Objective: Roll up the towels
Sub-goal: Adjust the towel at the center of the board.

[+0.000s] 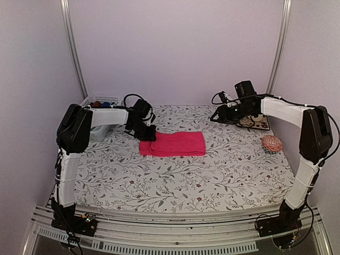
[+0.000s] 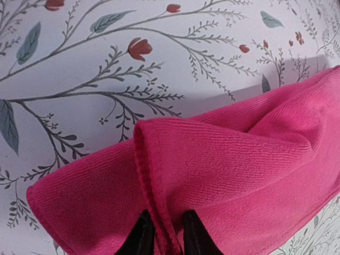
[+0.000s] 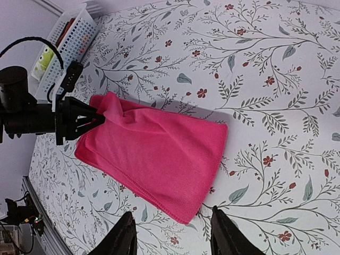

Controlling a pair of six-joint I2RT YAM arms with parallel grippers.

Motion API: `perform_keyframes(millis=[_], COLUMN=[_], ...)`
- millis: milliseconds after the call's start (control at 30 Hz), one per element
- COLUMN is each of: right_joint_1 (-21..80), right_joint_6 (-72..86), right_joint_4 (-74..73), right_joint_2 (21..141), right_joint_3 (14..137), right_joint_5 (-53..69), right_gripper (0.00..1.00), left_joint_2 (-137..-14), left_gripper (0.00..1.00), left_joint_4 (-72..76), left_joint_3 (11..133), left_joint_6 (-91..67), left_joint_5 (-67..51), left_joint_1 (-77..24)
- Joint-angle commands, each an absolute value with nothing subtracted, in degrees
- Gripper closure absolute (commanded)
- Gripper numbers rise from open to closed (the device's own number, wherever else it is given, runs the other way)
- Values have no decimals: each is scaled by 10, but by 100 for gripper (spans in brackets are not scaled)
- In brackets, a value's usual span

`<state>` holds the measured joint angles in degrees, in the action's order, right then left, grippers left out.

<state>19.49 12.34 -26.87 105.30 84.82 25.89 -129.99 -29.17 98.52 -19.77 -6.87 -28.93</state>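
A hot pink towel (image 1: pixel 175 143) lies folded flat on the flowered tablecloth, at the centre. My left gripper (image 1: pixel 147 133) is at its left end. In the left wrist view the two black fingertips (image 2: pixel 142 236) pinch a raised hem fold of the pink towel (image 2: pixel 239 159) between them. The right wrist view shows that end of the towel (image 3: pixel 154 154) bunched up at the left gripper (image 3: pixel 85 119). My right gripper (image 1: pixel 217 116) hovers open above the cloth beyond the towel's right end, nothing between its fingers (image 3: pixel 119 239). A pale patterned cloth (image 1: pixel 258 123) lies partly hidden behind the right arm.
A white slotted basket (image 1: pixel 103 101) with coloured rolls stands at the back left corner, also seen in the right wrist view (image 3: pixel 64 42). A round red-orange woven pad (image 1: pixel 272 143) lies near the right edge. White walls enclose the table on three sides.
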Motion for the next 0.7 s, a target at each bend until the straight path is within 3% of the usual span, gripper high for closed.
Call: perform_keyframes(millis=[0,667], right_joint_1=[196,197], right_joint_6=[115,112], right_joint_4=[-275,-282], right_joint_2=[1063,1083], right_joint_3=[869,886], right_joint_5=[270,285], right_gripper=[52,51], left_joint_2=[-1293,-1204], left_gripper=[83,100], left_joint_4=[-282,-219], left_joint_3=[978,920], left_joint_6=[-201,-244], left_joint_5=[-70,-65], left_joint_1=[-281,-282])
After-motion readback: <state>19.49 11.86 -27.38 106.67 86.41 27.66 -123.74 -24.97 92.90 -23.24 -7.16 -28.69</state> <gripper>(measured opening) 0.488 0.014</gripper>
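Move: The loose edge of the pink towel's folded-over flap, near its left end and far side, is right between the left fingertips, at most 1 cm below the hand point. The towel's middle lies about 7 cm to the right and 2 cm back of this hand, and the basket stands some 20 cm to its left and 7 cm ahead. From the right hand the flap edge is about 20 cm left, 3 cm ahead and 15 cm below. The flap edge of the towel gets pinched as the left fingers, already around it and partly closed, shut the rest of the way almost in place. The left hand then keeps its grip and rises about 3 cm nearly straight up off the board, with only a slight turn of the wrist. ##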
